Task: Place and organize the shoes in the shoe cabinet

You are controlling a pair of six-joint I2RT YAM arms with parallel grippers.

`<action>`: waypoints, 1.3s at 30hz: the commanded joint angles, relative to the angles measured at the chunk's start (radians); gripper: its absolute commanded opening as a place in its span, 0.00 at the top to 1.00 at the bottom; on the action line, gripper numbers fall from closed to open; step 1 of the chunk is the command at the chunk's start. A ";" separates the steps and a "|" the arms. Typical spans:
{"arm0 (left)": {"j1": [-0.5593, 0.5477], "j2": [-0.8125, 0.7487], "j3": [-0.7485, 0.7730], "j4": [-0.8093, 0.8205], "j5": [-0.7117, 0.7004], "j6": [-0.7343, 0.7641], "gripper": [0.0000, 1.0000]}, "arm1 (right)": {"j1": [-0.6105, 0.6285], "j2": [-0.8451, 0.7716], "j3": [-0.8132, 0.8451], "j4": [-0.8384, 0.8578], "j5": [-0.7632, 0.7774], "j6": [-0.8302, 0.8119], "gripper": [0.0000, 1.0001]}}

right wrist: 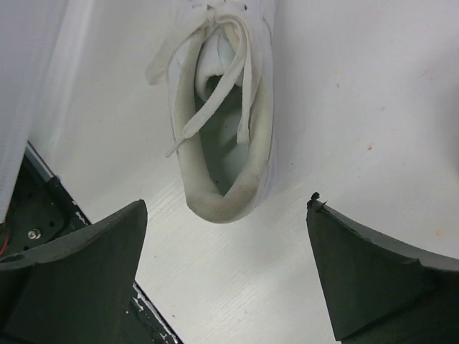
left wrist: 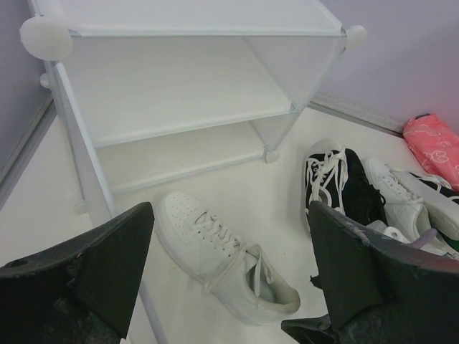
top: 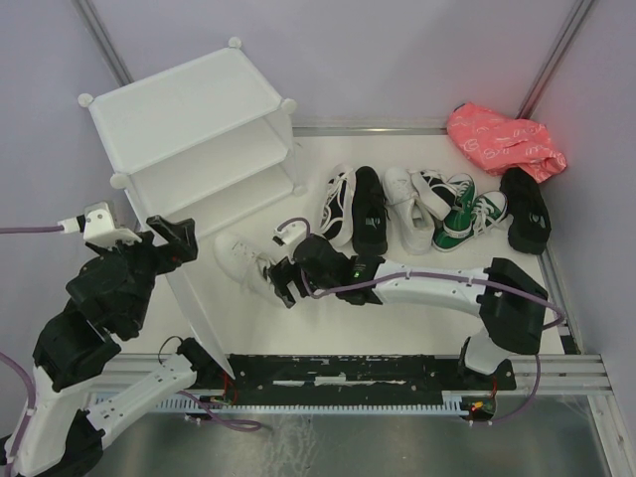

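One white sneaker [top: 241, 258] lies alone on the table, its toe toward the shoe cabinet [top: 189, 109]. My right gripper [top: 277, 282] stands open just behind the heel; the right wrist view shows the sneaker's heel [right wrist: 224, 150] ahead of the right gripper [right wrist: 228, 206], with nothing between the fingers. My left gripper [top: 175, 238] hovers open beside the cabinet's swung-out door panel [top: 204, 318]. In the left wrist view the left gripper [left wrist: 229, 215] frames the white sneaker [left wrist: 222, 254] far below, and the cabinet's shelf [left wrist: 179, 86] is bare. The other shoes [top: 370, 209] lie grouped at the back right.
The group holds a black sneaker with white laces [top: 340, 202], a white sneaker [top: 407, 209], green sneakers [top: 467, 221] and a black shoe [top: 525, 209]. A pink bag [top: 505, 139] sits in the far right corner. Walls close the back and sides.
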 commanded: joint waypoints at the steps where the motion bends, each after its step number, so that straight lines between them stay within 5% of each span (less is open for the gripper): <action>1: 0.001 -0.009 -0.015 0.010 -0.018 -0.002 0.06 | -0.005 -0.059 0.046 -0.010 0.021 -0.001 0.01; 8: 0.001 -0.016 -0.011 0.006 -0.018 -0.005 0.06 | -0.060 0.078 0.166 -0.041 -0.041 0.044 0.06; 16: 0.001 -0.033 -0.001 -0.022 -0.034 -0.014 0.06 | -0.100 0.239 0.297 -0.129 -0.092 0.056 0.25; 28: 0.000 -0.061 0.012 -0.052 -0.057 -0.028 0.07 | -0.091 0.286 0.272 -0.108 -0.149 0.060 0.77; 31: 0.001 -0.057 0.019 -0.052 -0.054 -0.028 0.07 | -0.077 0.252 0.287 -0.126 -0.089 0.077 0.98; 39: 0.001 -0.019 0.064 -0.020 -0.032 0.007 0.07 | -0.055 0.112 0.364 -0.224 0.140 0.111 1.00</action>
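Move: The white lace-up shoe lies below the right hand, toe towards the cabinet: its middle is about 6 cm to the left, 3 cm ahead and 7 cm lower. The shoe cabinet's middle stands some 14 cm left and 25 cm ahead; the black-and-white shoe is about 11 cm right and 17 cm ahead, with the black shoe 6 cm farther right, 16 cm ahead. From the high left hand, the white shoe is roughly 7 cm right, 5 cm ahead and 32 cm down. With its fingers wide open, the right hand lifts a couple of centimetres, arcs forward about 5 cm and slightly left over the white shoe's opening, then sinks some 7 cm, the fingers tipping down about 10 degrees. There the fingers close almost fully, pinching the collar on the shoe's far side near the heel, and the hand then eases a little back to the right and up with that wall between the pads. ##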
